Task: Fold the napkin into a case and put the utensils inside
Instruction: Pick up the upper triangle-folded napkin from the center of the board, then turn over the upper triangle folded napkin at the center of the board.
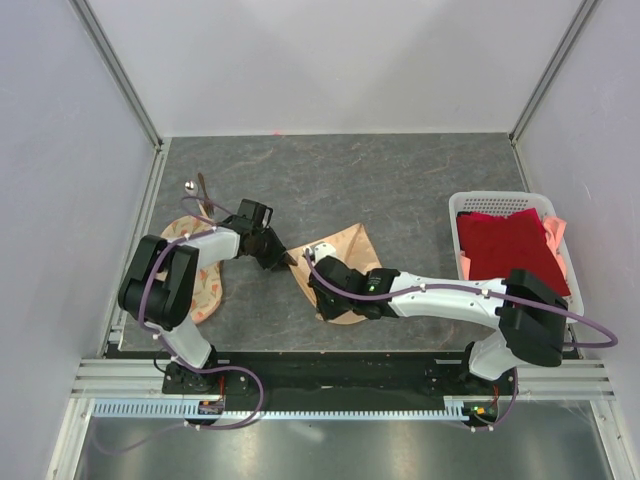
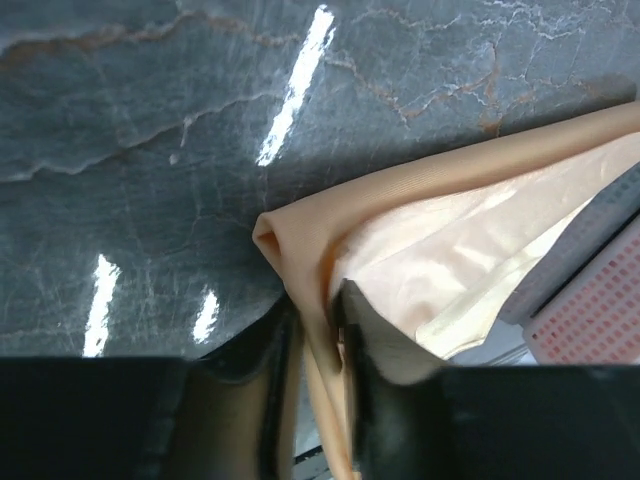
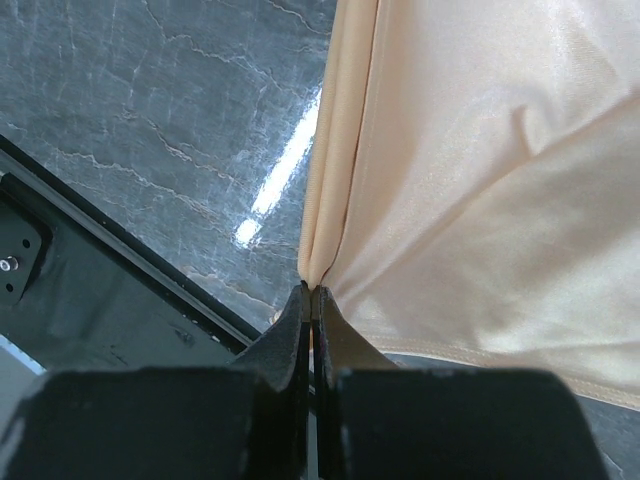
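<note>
The peach-orange napkin [image 1: 350, 245] lies in a loose triangular fold mid-table. My left gripper [image 1: 287, 258] is at its left corner. In the left wrist view its jaws [image 2: 312, 305] stand narrow, closing on a raised fold of the napkin [image 2: 440, 240]. My right gripper [image 1: 318, 283] is at the napkin's near-left edge. In the right wrist view it [image 3: 311, 290] is pinched shut on a pleat of the napkin [image 3: 480, 180]. The utensils, a silver spoon [image 1: 189, 186] and a thin brown stick [image 1: 206, 192], lie at the far left. No case shows in any view.
A round cream cloth with orange print [image 1: 205, 285] lies under the left arm. A white lattice basket [image 1: 462, 205] holding dark red cloth [image 1: 510, 245] stands at the right edge. Frame posts and walls border the grey table.
</note>
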Available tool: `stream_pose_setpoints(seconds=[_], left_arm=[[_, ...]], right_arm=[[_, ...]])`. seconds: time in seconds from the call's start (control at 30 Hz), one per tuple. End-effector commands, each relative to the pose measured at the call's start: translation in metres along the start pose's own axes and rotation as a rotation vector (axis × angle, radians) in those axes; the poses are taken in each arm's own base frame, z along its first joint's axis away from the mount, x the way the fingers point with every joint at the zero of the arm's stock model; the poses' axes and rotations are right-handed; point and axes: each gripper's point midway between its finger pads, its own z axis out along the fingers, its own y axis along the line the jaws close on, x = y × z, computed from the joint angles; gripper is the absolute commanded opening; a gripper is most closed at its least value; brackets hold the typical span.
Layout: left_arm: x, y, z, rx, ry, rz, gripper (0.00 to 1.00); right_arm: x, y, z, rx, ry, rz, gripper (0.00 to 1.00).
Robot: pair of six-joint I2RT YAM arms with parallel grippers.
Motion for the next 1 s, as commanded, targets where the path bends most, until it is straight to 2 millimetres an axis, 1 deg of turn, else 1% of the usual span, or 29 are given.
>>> stream_pose_setpoints(seconds=[0.0,0.03,0.07,0.1,0.13,0.17,0.2,0.27,0.3,0.33,0.37,0.4,0.43,0.47,0.5,0.53,0.57,0.6,0.63,0.67,0.7,0.73,0.77,0.8,0.83,0.87,0.9,0.93,0.97], left_arm=[[-0.026,-0.019,-0.001,0.013,-0.091,0.045,0.17],[-0.030,-0.024,-0.005,0.023,-0.108,0.055,0.10],[-0.035,-0.034,-0.010,0.043,-0.124,0.071,0.08],[-0.038,-0.039,-0.014,0.050,-0.134,0.091,0.06],[-0.040,-0.045,-0.022,0.057,-0.145,0.108,0.04],[-0.047,-0.057,-0.032,0.080,-0.170,0.139,0.03],[-0.051,-0.063,-0.039,0.086,-0.188,0.153,0.02],[-0.060,-0.078,-0.061,0.108,-0.226,0.187,0.02],[-0.063,-0.081,-0.070,0.113,-0.236,0.194,0.02],[-0.070,-0.082,-0.080,0.117,-0.260,0.192,0.02],[-0.073,-0.088,-0.099,0.133,-0.291,0.207,0.02],[-0.084,-0.085,-0.111,0.132,-0.323,0.195,0.02],[-0.091,-0.092,-0.135,0.161,-0.373,0.214,0.02],[-0.092,-0.088,-0.146,0.152,-0.381,0.209,0.02],[-0.104,-0.084,-0.164,0.156,-0.425,0.197,0.02],[-0.111,-0.092,-0.186,0.173,-0.474,0.211,0.02],[-0.114,-0.090,-0.208,0.156,-0.527,0.238,0.02],[-0.118,-0.091,-0.224,0.144,-0.569,0.251,0.02],[-0.124,-0.103,-0.251,0.154,-0.639,0.292,0.02],[-0.125,-0.106,-0.271,0.151,-0.696,0.297,0.02],[-0.124,-0.110,-0.281,0.160,-0.717,0.306,0.02],[-0.124,-0.116,-0.292,0.181,-0.742,0.307,0.02],[-0.123,-0.119,-0.295,0.192,-0.746,0.307,0.02],[-0.120,-0.128,-0.288,0.207,-0.732,0.325,0.02],[-0.117,-0.130,-0.277,0.202,-0.713,0.336,0.02],[-0.116,-0.132,-0.266,0.185,-0.707,0.343,0.02],[-0.108,-0.138,-0.235,0.164,-0.643,0.370,0.02],[-0.105,-0.141,-0.216,0.155,-0.623,0.375,0.02],[-0.103,-0.142,-0.198,0.129,-0.610,0.378,0.02]], right_arm=[[-0.008,0.000,-0.008,-0.027,-0.040,-0.006,0.00],[-0.008,0.001,-0.009,-0.034,-0.043,-0.007,0.00],[-0.008,0.001,-0.009,-0.034,-0.043,-0.013,0.00],[-0.010,0.003,-0.010,-0.043,-0.046,-0.017,0.00],[-0.011,0.005,-0.010,-0.047,-0.045,-0.024,0.00],[-0.012,0.008,-0.011,-0.061,-0.042,-0.033,0.00],[-0.016,0.013,-0.009,-0.073,-0.039,-0.038,0.00],[-0.019,0.024,-0.007,-0.112,-0.023,-0.047,0.00],[-0.026,0.034,-0.004,-0.130,-0.030,-0.054,0.00],[-0.028,0.041,-0.004,-0.147,-0.028,-0.067,0.00],[-0.038,0.056,-0.004,-0.180,-0.037,-0.076,0.00],[-0.043,0.065,-0.005,-0.204,-0.046,-0.088,0.00],[-0.046,0.078,-0.007,-0.234,-0.051,-0.103,0.00],[-0.055,0.099,-0.011,-0.292,-0.054,-0.112,0.00],[-0.059,0.113,-0.014,-0.334,-0.059,-0.125,0.00],[-0.064,0.126,-0.018,-0.372,-0.064,-0.132,0.00],[-0.074,0.145,-0.024,-0.429,-0.082,-0.139,0.00],[-0.076,0.168,-0.035,-0.531,-0.081,-0.139,0.00],[-0.079,0.181,-0.042,-0.595,-0.080,-0.131,0.00],[-0.079,0.190,-0.048,-0.650,-0.081,-0.127,0.00],[-0.082,0.203,-0.058,-0.736,-0.100,-0.129,0.00],[-0.082,0.205,-0.060,-0.760,-0.099,-0.106,0.00],[-0.070,0.197,-0.056,-0.761,-0.079,-0.096,0.00],[-0.076,0.196,-0.058,-0.799,-0.119,-0.082,0.00],[-0.070,0.192,-0.057,-0.824,-0.099,-0.042,0.00],[-0.047,0.173,-0.044,-0.813,-0.046,-0.006,0.00],[-0.058,0.165,-0.043,-0.851,-0.100,0.025,0.00],[-0.049,0.155,-0.041,-0.877,-0.078,0.047,0.00],[-0.030,0.139,-0.033,-0.880,-0.062,0.086,0.00]])
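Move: The napkin's far-left corner lies between the left hand's still-parted fingers; its middle is about 11 cm right and 2 cm back of that hand, the floral pouch some 20 cm left and 2 cm back, the utensils roughly 18 cm left and 15 cm ahead. From the right hand, already gripping the near-left edge, that far corner is about 13 cm ahead, 6 cm left and 6 cm below. Left pinches the far corner and rises some 25 cm; right, still gripping, swings 14 cm left and up. ##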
